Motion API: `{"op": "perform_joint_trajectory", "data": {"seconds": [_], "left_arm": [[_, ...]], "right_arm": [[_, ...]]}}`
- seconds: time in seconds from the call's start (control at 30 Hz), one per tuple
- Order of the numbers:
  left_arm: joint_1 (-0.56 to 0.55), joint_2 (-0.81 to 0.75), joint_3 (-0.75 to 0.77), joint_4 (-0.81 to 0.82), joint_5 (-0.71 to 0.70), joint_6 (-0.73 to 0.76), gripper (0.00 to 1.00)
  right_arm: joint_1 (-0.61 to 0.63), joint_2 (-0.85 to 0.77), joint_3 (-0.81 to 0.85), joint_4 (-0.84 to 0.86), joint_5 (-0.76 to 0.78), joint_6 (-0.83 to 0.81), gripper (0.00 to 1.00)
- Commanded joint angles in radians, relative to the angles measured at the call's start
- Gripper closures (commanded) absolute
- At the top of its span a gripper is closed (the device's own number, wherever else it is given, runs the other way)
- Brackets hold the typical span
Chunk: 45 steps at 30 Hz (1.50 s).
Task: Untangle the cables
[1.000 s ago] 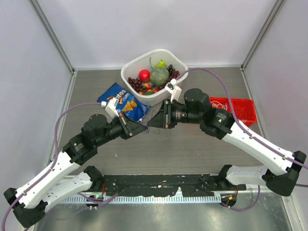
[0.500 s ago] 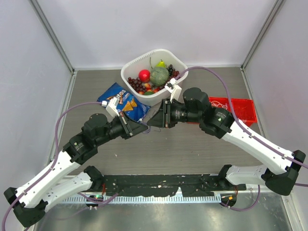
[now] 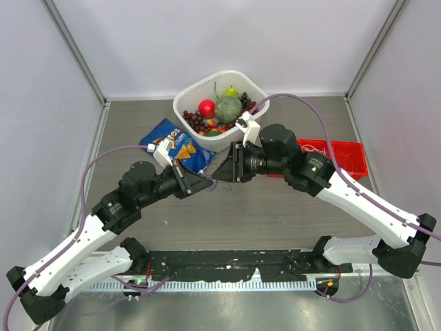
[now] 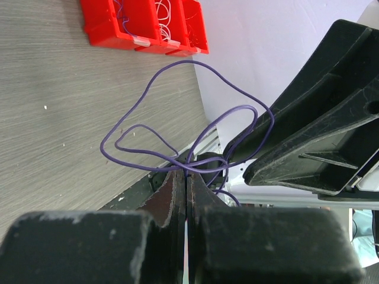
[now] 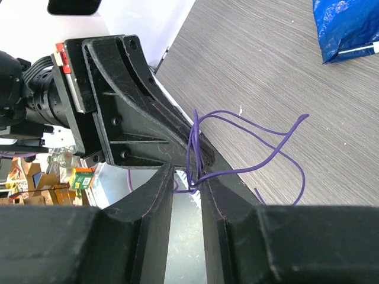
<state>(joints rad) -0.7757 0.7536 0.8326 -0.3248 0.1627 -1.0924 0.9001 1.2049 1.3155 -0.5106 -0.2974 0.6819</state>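
A thin purple cable point(image 4: 155, 86) hangs in loose tangled loops above the table between my two grippers. My left gripper point(image 4: 186, 173) is shut on it where the strands cross. In the top view the left gripper point(image 3: 205, 183) and the right gripper point(image 3: 222, 169) meet tip to tip in front of the bowl. My right gripper point(image 5: 186, 173) is open, with a clear gap between its fingers. The purple cable point(image 5: 249, 127) brushes the tip of one right finger but is not clamped. More cables, white point(image 4: 166, 12) and thin, lie in the red bin point(image 4: 103, 26).
A white bowl point(image 3: 186, 103) of fruit stands at the back centre. A blue chip bag point(image 3: 176, 148) lies to its left, close to the left arm. The red bin point(image 3: 344, 155) sits on the right, partly under the right arm. Walls enclose three sides.
The right gripper's fingers have parted and let go of the purple cable. The right arm shifted slightly left and back. The left gripper stays shut on the cable.
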Motion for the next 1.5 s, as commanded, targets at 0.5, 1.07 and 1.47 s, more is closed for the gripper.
{"op": "perform_joint_trajectory", "data": {"seconds": [0.5,1.07,1.47], "left_arm": [[0.004,0.004,0.048,0.058,0.026,0.015,1.0],[0.006,-0.128,0.051,-0.131,-0.204,0.011,0.16],[0.006,-0.192,0.042,-0.197,-0.253,-0.007,0.16]], "right_arm": [[0.003,0.036,0.067,0.024,0.024,-0.022,0.79],[-0.173,-0.071,-0.022,-0.107,0.29,-0.013,0.99],[-0.814,0.062,-0.05,-0.198,0.262,-0.113,0.99]]}}
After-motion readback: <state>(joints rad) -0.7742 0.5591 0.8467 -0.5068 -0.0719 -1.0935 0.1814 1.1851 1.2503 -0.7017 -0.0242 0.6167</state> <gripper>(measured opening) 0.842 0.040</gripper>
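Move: My left hand is pinching the purple cable. Its loops centre about 3 cm to that hand's right and 2 cm ahead, right at my open right fingertips, some 2 cm ahead of my right hand point. From my right hand, the red tray's left compartment lies roughly 20 cm ahead, 24 cm right and 24 cm below. The middle compartment is level with it, 11 cm farther right, and the Doritos bag is about 23 cm ahead and 14 cm left. I close my right fingers on the purple cable beside my left fingertips. Only then do I open my left hand wide to let go and draw it back about 6 cm to the left. Keeping my pinch, I swing my right hand quickly right and forward towards the red tray, some 30 cm in all, sinking about 7 cm and turning roughly 55 degrees clockwise. ##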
